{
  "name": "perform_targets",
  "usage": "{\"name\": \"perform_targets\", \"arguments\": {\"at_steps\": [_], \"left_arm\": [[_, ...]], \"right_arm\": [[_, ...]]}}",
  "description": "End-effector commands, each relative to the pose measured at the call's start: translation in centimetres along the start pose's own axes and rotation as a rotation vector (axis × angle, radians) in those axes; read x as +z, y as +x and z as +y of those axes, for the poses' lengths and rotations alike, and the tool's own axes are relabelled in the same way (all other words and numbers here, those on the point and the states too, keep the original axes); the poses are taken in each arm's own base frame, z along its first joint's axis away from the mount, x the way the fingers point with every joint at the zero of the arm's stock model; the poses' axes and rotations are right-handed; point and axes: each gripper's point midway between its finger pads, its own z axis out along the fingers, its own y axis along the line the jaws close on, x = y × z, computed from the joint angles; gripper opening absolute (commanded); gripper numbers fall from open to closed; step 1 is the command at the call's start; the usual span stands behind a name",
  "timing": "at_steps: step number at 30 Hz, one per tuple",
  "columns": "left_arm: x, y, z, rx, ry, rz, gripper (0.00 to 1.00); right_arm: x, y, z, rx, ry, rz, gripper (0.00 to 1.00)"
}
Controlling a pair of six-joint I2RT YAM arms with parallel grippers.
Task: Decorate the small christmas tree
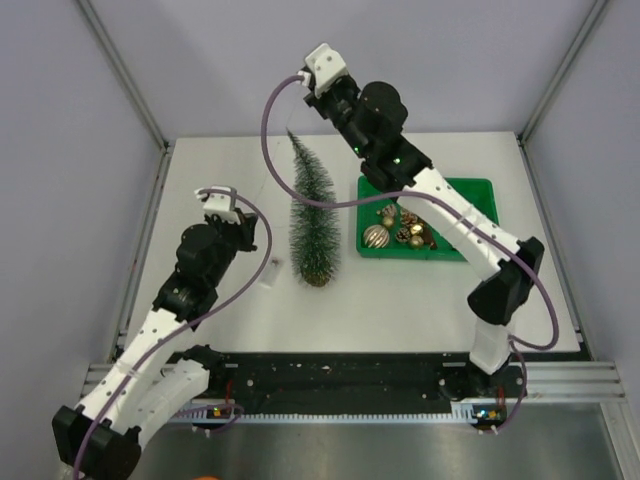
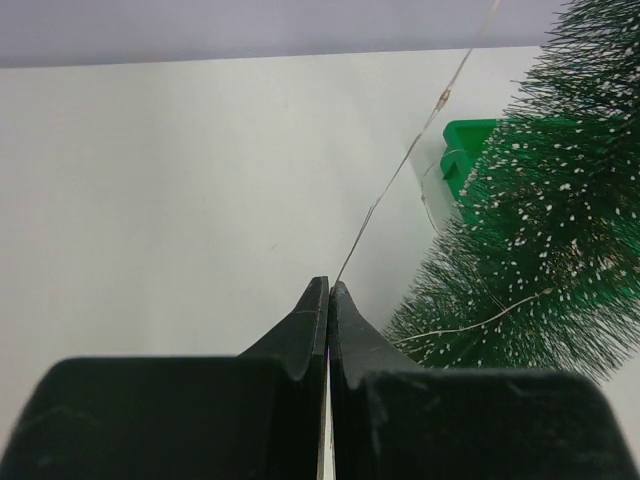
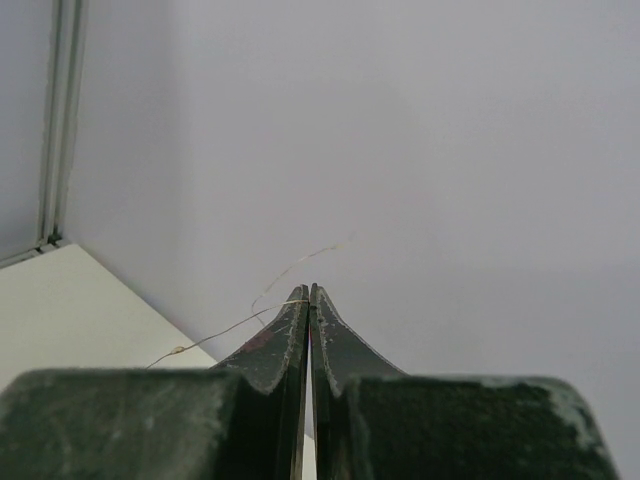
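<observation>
The small christmas tree (image 1: 313, 212), dark green and flecked with white, stands upright on its brown disc base (image 1: 317, 281) at mid-table. A thin light-string wire (image 2: 400, 170) runs from my left gripper (image 2: 329, 285), shut on it left of the tree, up to the right, and another strand lies across the lower branches (image 2: 480, 322). My right gripper (image 3: 309, 291) is shut on the same wire (image 3: 230, 325), high above and behind the treetop near the back wall. In the top view, the left gripper (image 1: 243, 212) is beside the tree and the right gripper (image 1: 308, 88) above it.
A green tray (image 1: 478, 190) with gold ornaments (image 1: 395, 232) sits right of the tree. A small white box (image 1: 272, 272) lies on the table between my left arm and the tree base. Grey walls and metal posts enclose the table.
</observation>
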Motion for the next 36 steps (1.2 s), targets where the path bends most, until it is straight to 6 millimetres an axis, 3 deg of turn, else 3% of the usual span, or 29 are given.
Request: {"name": "perform_targets", "arguments": {"at_steps": [1,4,10,14,18,22,26,27,30,36], "left_arm": [[1.2,-4.4,-0.5,-0.023,-0.001,-0.130,0.00],[2.0,-4.3,-0.4,-0.021,-0.006,-0.123,0.00],[3.0,-4.6,-0.1,-0.016,-0.030,-0.135,0.00],[3.8,-4.5,0.1,-0.013,-0.030,-0.143,0.00],[4.6,-4.3,0.1,-0.008,-0.028,-0.165,0.00],[5.4,-4.2,0.2,-0.009,-0.027,-0.194,0.08],[5.7,-4.1,-0.2,-0.002,-0.008,-0.199,0.14],[5.8,-4.1,-0.2,0.000,-0.003,-0.201,0.21],[5.5,-4.0,-0.8,0.000,0.032,-0.205,0.44],[4.4,-3.3,-1.3,0.008,0.068,-0.199,0.65]], "right_arm": [[2.4,-2.9,-1.3,0.047,-0.006,-0.119,0.00],[4.0,-2.2,-1.5,0.063,-0.009,-0.135,0.00],[6.9,1.7,-0.8,0.119,-0.026,-0.116,0.00],[8.1,6.7,-0.8,0.135,0.003,-0.029,0.00],[7.9,13.7,-1.7,0.131,0.068,0.120,0.00],[5.6,20.1,-4.7,0.099,0.192,0.281,0.00],[1.8,23.4,-8.9,0.121,0.332,0.371,0.00],[0.5,24.7,-9.6,0.123,0.358,0.399,0.00],[-2.5,25.6,-11.7,0.134,0.423,0.434,0.00],[-7.0,26.0,-13.9,0.075,0.530,0.510,0.00]]}}
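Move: The standing christmas tree, with the light wire strung up past it between the hands, is about 9 cm back and 4 cm left of the right hand, its middle some 30 cm below. The green box lies roughly 14 cm ahead and 28 cm right of that hand, nearly 50 cm down. From the left hand, the tree stands about 4 cm ahead and 13 cm right, its middle slightly lower. Right hand draws wire forward, then 30 cm down and right towards the green box; left, easing forward, releases it. ##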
